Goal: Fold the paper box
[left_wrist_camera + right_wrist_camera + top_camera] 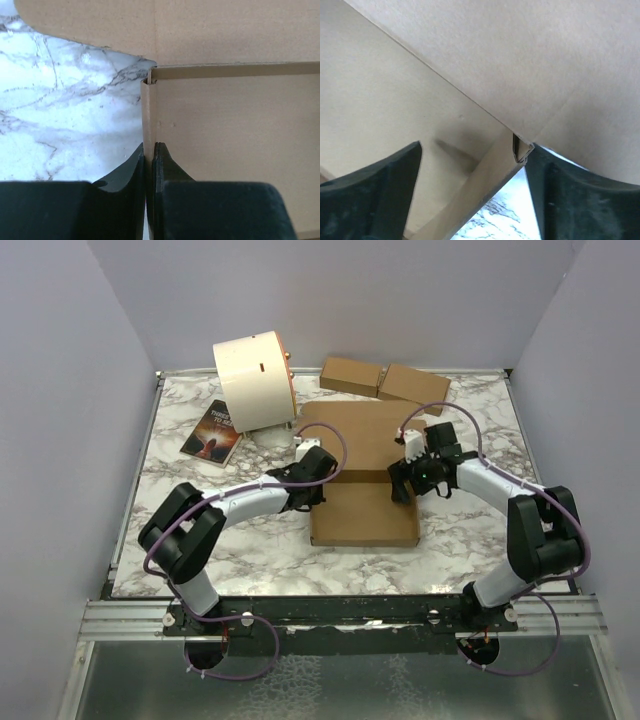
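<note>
The paper box (365, 512) lies in the middle of the marble table as a shallow brown tray, its side walls raised and its lid panel (352, 432) stretching toward the back. My left gripper (312, 492) is at the tray's left wall. In the left wrist view the left gripper (149, 150) is shut on that thin upright wall (150, 110), near its far corner. My right gripper (403, 480) is at the right wall. The right wrist view shows the right gripper (475, 147) open, straddling the folded wall (492, 175), whose end touches the right finger (555, 190).
A cream cylindrical drum (255, 380) stands at the back left, with a dark book (212, 432) beside it. Two small closed brown boxes (352, 375) (415, 383) sit side by side at the back edge. Grey walls enclose the table (200, 540).
</note>
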`<state>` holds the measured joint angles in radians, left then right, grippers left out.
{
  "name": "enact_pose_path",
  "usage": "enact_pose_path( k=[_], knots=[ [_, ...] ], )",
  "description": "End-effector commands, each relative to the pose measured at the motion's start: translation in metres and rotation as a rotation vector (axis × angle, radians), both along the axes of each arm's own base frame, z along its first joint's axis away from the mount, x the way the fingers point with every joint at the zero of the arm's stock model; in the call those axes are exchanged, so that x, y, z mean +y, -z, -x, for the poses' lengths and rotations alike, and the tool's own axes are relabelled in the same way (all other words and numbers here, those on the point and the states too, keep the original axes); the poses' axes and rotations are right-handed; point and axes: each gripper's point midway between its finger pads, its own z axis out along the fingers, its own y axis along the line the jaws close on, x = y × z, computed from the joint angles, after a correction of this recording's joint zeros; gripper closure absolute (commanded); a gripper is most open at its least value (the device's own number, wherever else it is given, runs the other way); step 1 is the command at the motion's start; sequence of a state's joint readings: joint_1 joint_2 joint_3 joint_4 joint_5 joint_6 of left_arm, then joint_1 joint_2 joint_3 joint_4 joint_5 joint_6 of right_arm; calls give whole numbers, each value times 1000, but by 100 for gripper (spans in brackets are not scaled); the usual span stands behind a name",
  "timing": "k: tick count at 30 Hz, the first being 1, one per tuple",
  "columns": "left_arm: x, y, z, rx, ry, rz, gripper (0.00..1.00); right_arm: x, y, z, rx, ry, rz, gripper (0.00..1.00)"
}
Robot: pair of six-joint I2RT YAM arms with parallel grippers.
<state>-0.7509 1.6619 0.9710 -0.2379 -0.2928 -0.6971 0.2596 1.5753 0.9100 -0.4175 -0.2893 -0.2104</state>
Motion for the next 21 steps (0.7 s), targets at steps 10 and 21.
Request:
enact_pose_path(
  k=[10,21],
  knots=[
    [-9,-9,-40,-91,-30,-85,98,-11,-46,-12,-20,76,-265,0],
    [-12,-14,-28,-53,13,-57,58,-12,-43,-9,-7,72,-284,0]
  ],
)
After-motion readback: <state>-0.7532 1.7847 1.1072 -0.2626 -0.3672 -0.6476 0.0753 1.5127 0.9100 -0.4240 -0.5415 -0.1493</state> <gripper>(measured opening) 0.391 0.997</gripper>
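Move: The paper box, an open tray with its left wall already pinched in the left fingers, has its middle about 10 cm right of that hand, 2 cm back and 2 cm lower; its far left corner is some 5 cm straight ahead. From the right hand, the box's far right corner is 1 cm ahead and 2 cm right at fingertip height, its middle 5 cm back, 8 cm left and slightly below. The lid lies behind the tray, centred 12 cm ahead and 9 cm left. The box's left wall, still pinched, is carried forward about 3 cm and a touch to the right by the left hand, which rises slightly and sinks again, stops, and then opens its fingers around the wall. Meanwhile the right fingers finish opening wide and lift some 3 cm off the far right corner, drifting right as the wrist tilts about 15 degrees, fingertips swinging leftward. ##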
